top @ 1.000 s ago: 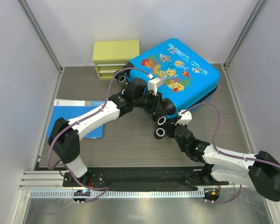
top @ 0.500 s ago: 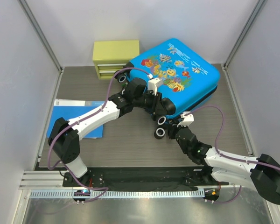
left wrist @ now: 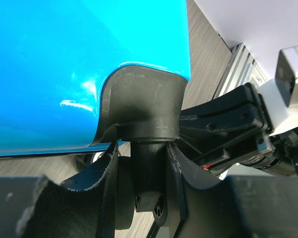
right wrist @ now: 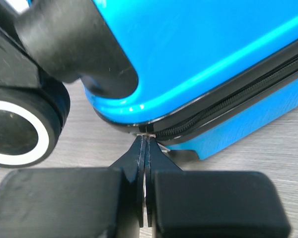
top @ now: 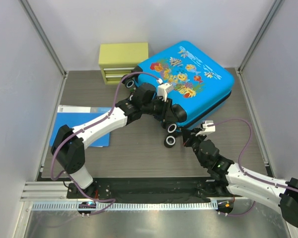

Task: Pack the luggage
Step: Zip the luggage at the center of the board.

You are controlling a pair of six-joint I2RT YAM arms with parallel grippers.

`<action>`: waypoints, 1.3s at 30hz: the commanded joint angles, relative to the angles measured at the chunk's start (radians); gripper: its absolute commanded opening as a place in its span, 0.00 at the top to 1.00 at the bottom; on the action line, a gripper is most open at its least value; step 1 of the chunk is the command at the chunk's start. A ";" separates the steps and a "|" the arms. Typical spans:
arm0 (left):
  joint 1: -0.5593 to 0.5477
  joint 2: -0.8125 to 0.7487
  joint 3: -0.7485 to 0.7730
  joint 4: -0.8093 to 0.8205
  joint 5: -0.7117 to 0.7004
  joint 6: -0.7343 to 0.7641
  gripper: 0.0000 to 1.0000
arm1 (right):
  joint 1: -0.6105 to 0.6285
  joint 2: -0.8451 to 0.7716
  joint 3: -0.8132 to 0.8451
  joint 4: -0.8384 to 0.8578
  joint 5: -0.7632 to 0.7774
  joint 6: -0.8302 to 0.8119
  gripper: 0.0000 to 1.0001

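The luggage lies closed at the back right, bright blue with a fish print; its shell fills the left wrist view and the right wrist view. My left gripper is shut on the black wheel post at its near corner, one finger on each side. My right gripper sits at the same corner, to the right of the two white-rimmed wheels. Its fingertips are pressed together on the small silver zipper pull at the end of the black zipper.
A yellow-green drawer box stands at the back left beside the luggage. A flat blue folder lies on the left, partly under my left arm. Grey walls close three sides, and a metal rail runs along the near edge.
My right gripper has closed its fingers and has risen and turned a little. The left arm and the luggage have not moved.
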 commanded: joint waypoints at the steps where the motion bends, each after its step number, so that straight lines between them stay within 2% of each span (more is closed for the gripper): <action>1: -0.007 -0.068 0.013 0.045 0.082 -0.014 1.00 | 0.000 -0.016 0.000 0.041 0.025 -0.034 0.99; 4: -0.005 -0.065 0.013 0.044 0.085 -0.009 1.00 | 0.000 0.004 0.015 0.031 -0.052 -0.086 0.97; 8: -0.007 -0.059 0.015 0.045 0.097 -0.006 1.00 | -0.022 0.045 0.075 -0.061 -0.153 -0.124 0.62; 9: -0.007 -0.057 0.016 0.045 0.097 -0.006 1.00 | -0.045 0.052 0.077 -0.065 -0.214 -0.126 0.59; 12: -0.007 -0.060 0.016 0.045 0.099 -0.002 1.00 | -0.071 0.062 0.063 -0.041 -0.261 -0.137 0.51; 22: -0.007 -0.063 0.018 0.042 0.097 0.001 1.00 | -0.187 0.127 0.052 0.057 -0.426 -0.167 0.47; 27: -0.007 -0.062 0.018 0.041 0.097 0.003 1.00 | -0.192 0.185 0.043 0.134 -0.484 -0.175 0.47; 33: -0.007 -0.060 0.018 0.041 0.097 0.003 1.00 | -0.192 0.220 0.021 0.231 -0.503 -0.181 0.47; 39: -0.007 -0.059 0.018 0.042 0.097 0.003 1.00 | -0.192 0.184 -0.009 0.295 -0.495 -0.175 0.45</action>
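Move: The zip pull at the luggage's near corner is just beyond the right hand's shut fingertips, about 3 cm ahead, 2 cm left and 2 cm below. The upper wheel stands some 8 cm left of this hand, 2 cm ahead and 2 cm higher. The lower wheel is roughly 7 cm left, 1 cm ahead and 7 cm below. From the left hand, which grips the upper wheel's mount, the zip pull is about 7 cm right, 3 cm back and 8 cm lower. The right fingertips, shut at the zip pull, let go and spread to about half open. Meanwhile the hand drops and shifts left, some 3 cm each way, swinging about 20 degrees counter-clockwise with its left side dipping slightly, and ends with the pull just ahead near the right finger. The left hand keeps its still grip on the upper wheel's mount. ##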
